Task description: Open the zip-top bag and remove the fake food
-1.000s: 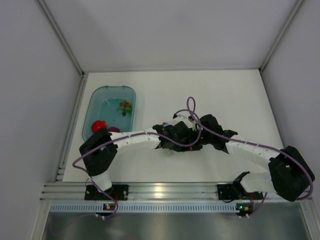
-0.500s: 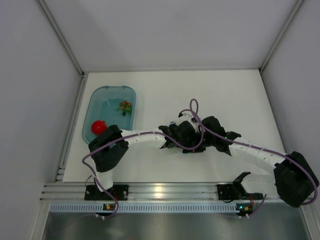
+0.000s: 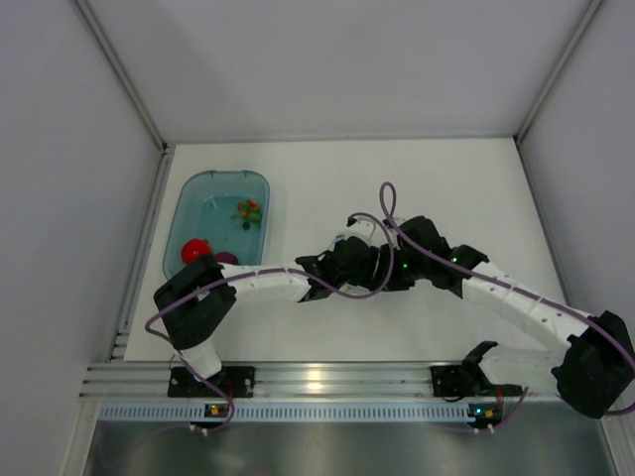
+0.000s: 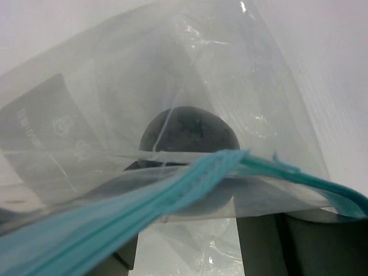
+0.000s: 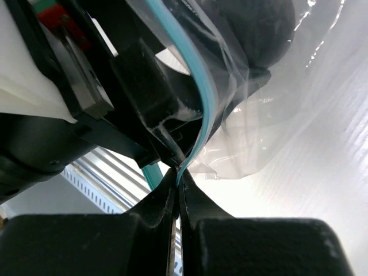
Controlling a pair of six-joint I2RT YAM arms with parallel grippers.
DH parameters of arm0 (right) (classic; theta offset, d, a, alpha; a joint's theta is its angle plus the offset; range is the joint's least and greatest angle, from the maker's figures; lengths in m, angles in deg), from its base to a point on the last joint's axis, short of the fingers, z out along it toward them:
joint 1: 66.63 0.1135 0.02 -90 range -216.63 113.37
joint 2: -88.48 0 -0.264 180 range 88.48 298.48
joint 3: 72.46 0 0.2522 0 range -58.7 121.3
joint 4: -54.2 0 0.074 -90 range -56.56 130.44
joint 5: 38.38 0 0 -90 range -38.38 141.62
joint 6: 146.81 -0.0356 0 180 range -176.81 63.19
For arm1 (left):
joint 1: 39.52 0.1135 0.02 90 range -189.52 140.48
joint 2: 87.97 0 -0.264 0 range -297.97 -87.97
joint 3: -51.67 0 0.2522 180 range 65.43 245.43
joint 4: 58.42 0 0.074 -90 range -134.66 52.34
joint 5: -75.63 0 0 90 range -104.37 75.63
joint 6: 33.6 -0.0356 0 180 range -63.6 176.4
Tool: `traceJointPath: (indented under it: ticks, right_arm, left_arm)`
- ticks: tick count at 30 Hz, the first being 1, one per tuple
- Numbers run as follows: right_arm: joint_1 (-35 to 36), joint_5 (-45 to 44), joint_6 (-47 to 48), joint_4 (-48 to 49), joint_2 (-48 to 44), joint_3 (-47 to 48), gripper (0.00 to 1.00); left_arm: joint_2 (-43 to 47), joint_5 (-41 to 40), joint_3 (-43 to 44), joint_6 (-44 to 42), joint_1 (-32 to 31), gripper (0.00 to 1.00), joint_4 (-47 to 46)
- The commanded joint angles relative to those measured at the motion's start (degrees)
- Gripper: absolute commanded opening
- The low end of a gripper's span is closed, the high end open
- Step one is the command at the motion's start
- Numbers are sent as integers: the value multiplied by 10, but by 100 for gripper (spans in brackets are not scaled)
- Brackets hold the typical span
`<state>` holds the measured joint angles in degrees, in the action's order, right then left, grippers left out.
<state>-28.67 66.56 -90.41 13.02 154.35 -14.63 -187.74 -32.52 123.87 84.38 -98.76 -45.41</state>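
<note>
The clear zip-top bag (image 4: 115, 86) hangs between my two grippers over the middle of the table. Its light blue zip strip (image 4: 172, 190) runs across the left wrist view. A dark rounded fake food piece (image 4: 190, 132) sits inside the bag. My left gripper (image 4: 187, 230) has its fingers (image 4: 261, 247) on either side of the bag's bulge, tips veiled by film. My right gripper (image 5: 179, 172) is shut on the zip strip (image 5: 207, 98), with the dark piece (image 5: 253, 29) beyond. In the top view the left gripper (image 3: 342, 263) and right gripper (image 3: 382, 266) meet and hide the bag.
A translucent teal tub (image 3: 189, 198) stands at the left. It holds a red ball (image 3: 195, 249), a dark purple piece (image 3: 227, 258) and a green-orange-red bit (image 3: 247, 211). White walls close in the table on three sides. A metal rail runs along the near edge.
Both grippers have moved a little toward the back of the table, still together at the bag. The left arm's elbow swung right, then back left, uncovering the purple piece in the tub.
</note>
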Motion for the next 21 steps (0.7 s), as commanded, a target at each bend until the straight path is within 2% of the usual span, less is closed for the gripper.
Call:
traceJointPath:
  ticks: [1,7,12,21]
  right_arm:
    - [-9,-146,43,2,5,81,0]
    - [-9,-232,87,-94,49,169,0]
    - [-9,-301,111,-133,72,223,0]
    - [-3,-298,138,-149,149,269,0]
  left_arm:
    - [46,91,-29,-28,-18,0,-46]
    - [57,99,-49,-42,-22,0,-49]
    - [73,115,-74,-46,-23,0,-68]
    - [127,169,-117,-86,-31,0,-136]
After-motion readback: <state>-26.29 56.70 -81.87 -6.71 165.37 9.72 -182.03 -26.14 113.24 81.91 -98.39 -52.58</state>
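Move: The left gripper already has the dark food between its fingers inside the bag. The teal bin that the foods go to has its middle about 35 cm to the left and 8 cm ahead; in it, the purple onion lies some 33 cm left and 1 cm ahead, the red tomato 39 cm left and 3 cm ahead. From the right gripper, which pinches the bag's rim, the dark food is roughly 6 cm ahead, 2 cm left and 4 cm lower. Keep the right fingers shut on the zip rim and lift it about 5 cm up and 4 cm forward, quickly at first and then easing off, while the wrist rolls its left side down some 15 degrees. Meanwhile draw the left gripper back and a little to the left, sinking slightly overall, away from the right one, with its opening unchanged around the dark food. ##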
